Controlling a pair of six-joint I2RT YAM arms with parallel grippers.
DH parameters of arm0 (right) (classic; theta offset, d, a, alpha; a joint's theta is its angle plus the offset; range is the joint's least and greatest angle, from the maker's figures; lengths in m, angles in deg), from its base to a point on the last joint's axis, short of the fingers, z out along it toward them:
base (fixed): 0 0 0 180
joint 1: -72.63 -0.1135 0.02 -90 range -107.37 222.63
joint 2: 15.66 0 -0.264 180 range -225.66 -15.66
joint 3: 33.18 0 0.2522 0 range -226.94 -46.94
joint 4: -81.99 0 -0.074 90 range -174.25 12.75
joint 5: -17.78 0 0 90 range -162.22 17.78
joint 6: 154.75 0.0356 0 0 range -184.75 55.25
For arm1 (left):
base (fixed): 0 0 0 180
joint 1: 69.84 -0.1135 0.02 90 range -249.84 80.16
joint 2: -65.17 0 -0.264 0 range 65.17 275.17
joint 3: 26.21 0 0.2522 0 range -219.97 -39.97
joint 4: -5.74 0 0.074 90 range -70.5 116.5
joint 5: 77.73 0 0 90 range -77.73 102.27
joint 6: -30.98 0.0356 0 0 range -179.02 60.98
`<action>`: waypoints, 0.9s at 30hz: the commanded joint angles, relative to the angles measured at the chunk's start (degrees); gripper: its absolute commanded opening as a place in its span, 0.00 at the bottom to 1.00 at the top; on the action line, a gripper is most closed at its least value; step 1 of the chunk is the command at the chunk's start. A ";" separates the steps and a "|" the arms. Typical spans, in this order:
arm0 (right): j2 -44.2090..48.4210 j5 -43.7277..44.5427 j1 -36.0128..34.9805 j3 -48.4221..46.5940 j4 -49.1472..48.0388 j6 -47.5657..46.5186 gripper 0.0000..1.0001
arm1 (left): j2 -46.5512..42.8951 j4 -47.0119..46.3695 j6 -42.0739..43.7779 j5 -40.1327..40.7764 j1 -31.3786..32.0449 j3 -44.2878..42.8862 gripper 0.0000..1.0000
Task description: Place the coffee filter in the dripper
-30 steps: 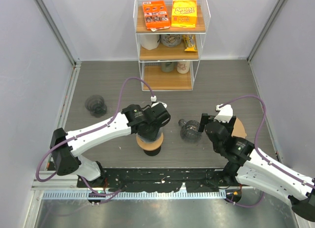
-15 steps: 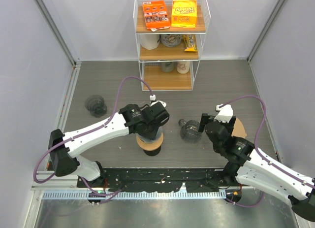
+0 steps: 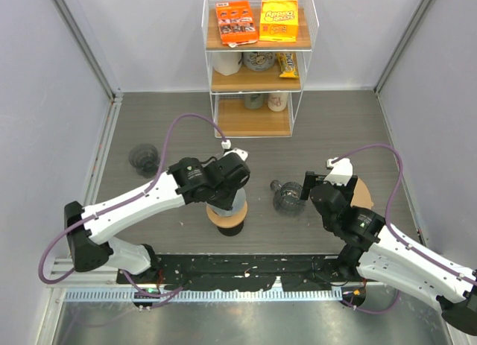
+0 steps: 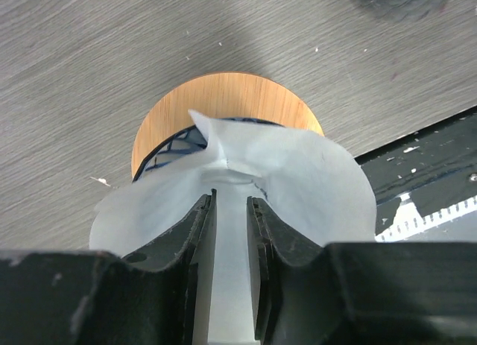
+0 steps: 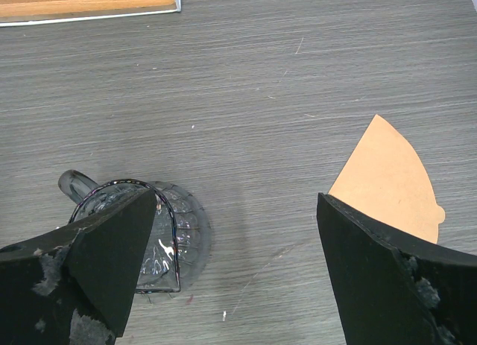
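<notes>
The dripper (image 3: 227, 220) stands near the table's front middle: a round wooden ring (image 4: 223, 99) with a dark wire cone inside. The white coffee filter (image 4: 313, 181) is spread over its top, crumpled and fanning out on both sides of my fingers. My left gripper (image 4: 231, 200) comes down into it from above, and its narrow jaws stand slightly open at a fold of the paper. From above, the left gripper (image 3: 223, 202) covers most of the dripper, with the filter (image 3: 238, 206) showing at its edge. My right gripper (image 5: 238, 200) hangs wide open over the table.
A clear glass dripper with a handle (image 5: 160, 237) sits under the right gripper's left finger, and a brown paper filter (image 5: 391, 181) lies flat by its right finger. A dark glass piece (image 3: 144, 159) stands at the left. A wire shelf (image 3: 253, 62) with boxes stands at the back.
My left arm has swung a little to the left while its gripper stays over the dripper, and its jaws have narrowed slightly. The right arm has not moved.
</notes>
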 commanded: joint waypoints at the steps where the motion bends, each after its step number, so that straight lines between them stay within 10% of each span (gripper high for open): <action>1: 0.40 1.49 0.23 -0.46 -1.44 0.54 0.96 | -4.46 -2.09 1.33 -1.01 0.27 -2.54 0.30; 13: 1.81 1.31 0.32 -0.29 -1.44 0.71 0.95 | -8.77 -0.87 3.35 4.68 0.19 -6.57 0.40; 22: 5.41 1.66 0.23 0.50 -1.44 0.62 0.95 | -20.62 -0.50 3.53 23.93 -1.21 -7.73 1.00; 27: 6.99 2.45 0.23 1.03 -1.53 0.80 0.95 | -28.09 -5.94 3.00 22.11 -13.32 0.16 1.00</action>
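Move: The coffee filter sits in the dripper right under the left hand's fingertips, its middle some 3 cm below and about 1 cm to the right. The glass pot stands about 18 cm to the hand's right and 6 cm farther out, some 12 cm lower; a dark glass is about 25 cm left, 17 cm ahead and equally low. From the idle right hand the filter lies roughly 27 cm left and 7 cm back, about level. The left hand rises about 15 cm off the filter, then also swings 10 cm left, fingers opening wide. ##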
